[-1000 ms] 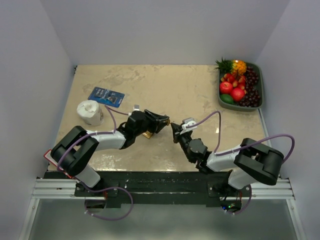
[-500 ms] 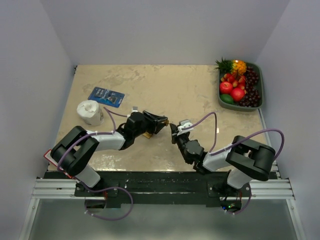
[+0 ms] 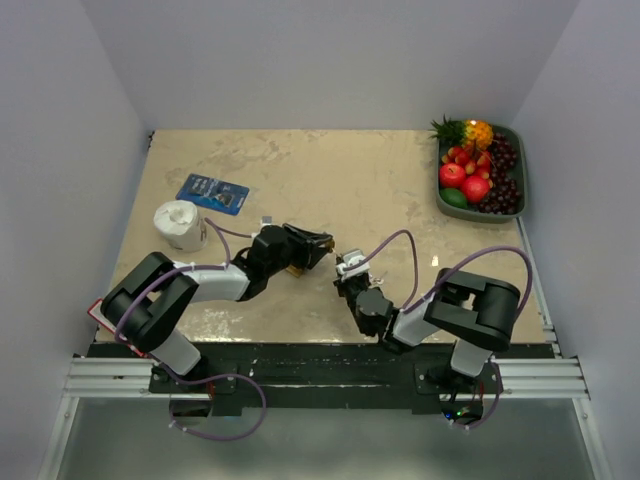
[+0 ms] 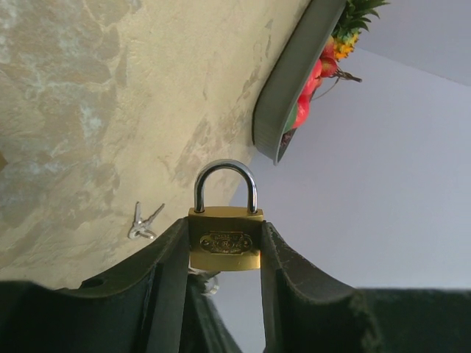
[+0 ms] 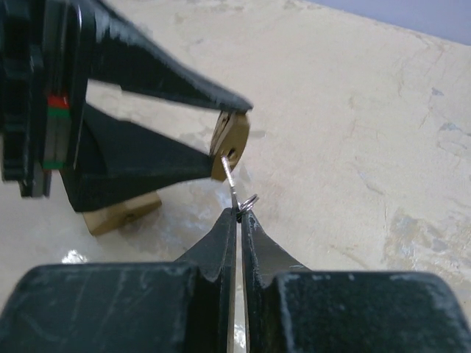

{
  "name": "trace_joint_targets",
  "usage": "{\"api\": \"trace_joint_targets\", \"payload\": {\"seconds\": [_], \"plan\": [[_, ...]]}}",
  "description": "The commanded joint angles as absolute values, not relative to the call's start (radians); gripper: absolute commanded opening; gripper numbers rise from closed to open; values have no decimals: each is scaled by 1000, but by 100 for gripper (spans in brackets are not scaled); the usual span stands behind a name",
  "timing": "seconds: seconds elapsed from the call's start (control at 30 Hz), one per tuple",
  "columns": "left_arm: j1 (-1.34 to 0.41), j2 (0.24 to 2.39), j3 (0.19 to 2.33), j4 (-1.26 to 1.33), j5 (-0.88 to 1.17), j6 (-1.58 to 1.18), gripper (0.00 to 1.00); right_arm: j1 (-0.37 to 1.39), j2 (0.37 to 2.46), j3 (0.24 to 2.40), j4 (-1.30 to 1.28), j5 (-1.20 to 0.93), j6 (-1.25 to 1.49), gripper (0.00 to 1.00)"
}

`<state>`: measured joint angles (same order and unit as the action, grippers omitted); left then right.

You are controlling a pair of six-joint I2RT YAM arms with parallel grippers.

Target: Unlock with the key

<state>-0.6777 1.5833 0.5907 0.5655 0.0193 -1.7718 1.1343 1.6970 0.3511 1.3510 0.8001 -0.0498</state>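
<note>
A brass padlock (image 4: 225, 243) with a steel shackle, which stands shut, is clamped by its sides between the fingers of my left gripper (image 4: 224, 229), which holds it above the table (image 3: 330, 180). In the right wrist view the padlock's (image 5: 232, 145) underside faces my right gripper (image 5: 239, 215). That gripper is shut on a small silver key (image 5: 231, 184) with a ring (image 5: 248, 200). The key's tip sits at the keyhole; how deep it goes I cannot tell. From above, the left gripper (image 3: 318, 243) and right gripper (image 3: 343, 268) meet near the table's front middle.
A second brass lock (image 5: 121, 213) lies on the table under the left gripper. Loose keys (image 4: 142, 223) lie nearby. A green fruit tray (image 3: 480, 170) stands at the back right. A white paper roll (image 3: 180, 224) and a blue packet (image 3: 212, 193) lie on the left.
The right arm's elbow has swung left and its gripper has shifted slightly left and nearer, still holding the key. The left arm and padlock have stayed put.
</note>
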Motion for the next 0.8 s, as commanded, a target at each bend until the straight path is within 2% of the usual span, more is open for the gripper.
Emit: {"api": "trace_joint_targets", "payload": {"seconds": [0.0,0.27,0.53,0.77], "plan": [[-687,1528,603,687,81,-1816,0,1155,1753,379,1588,847,-92,0],[-689,1516,595,678,77,-1801,0,1160,1718,385,1548,848,-57,0],[-673,1485,589,568,-25,-1727,0,1158,1519,354,1315,802,130,0],[-675,1491,597,561,-38,-1718,0,1158,1463,371,1125,793,250,0]]}}
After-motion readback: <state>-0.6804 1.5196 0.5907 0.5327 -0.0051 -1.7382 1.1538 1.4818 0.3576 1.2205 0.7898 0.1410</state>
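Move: The small padlock, gripped in my left hand, has its keyhole facing my right hand and sits about 4 cm ahead of it, 2 cm to its left and 3 cm higher. The key in my right fingers is some 3 cm back, 1 cm right and 2 cm below my left hand. From my right hand, the large padlock lies roughly 12 cm ahead and 9 left, the spare keys about 9 ahead and 8 right, both some 9 cm down on the table. Still pinching the key, my right hand dips nearly 3 cm further below the small padlock, then reverses and climbs quickly, almost 8 cm, back up to around lock height, rolling its left side up some 20 degrees and easing back slightly. My left hand keeps its hold on the padlock, lifts it 2.5 cm, then sinks a little. ##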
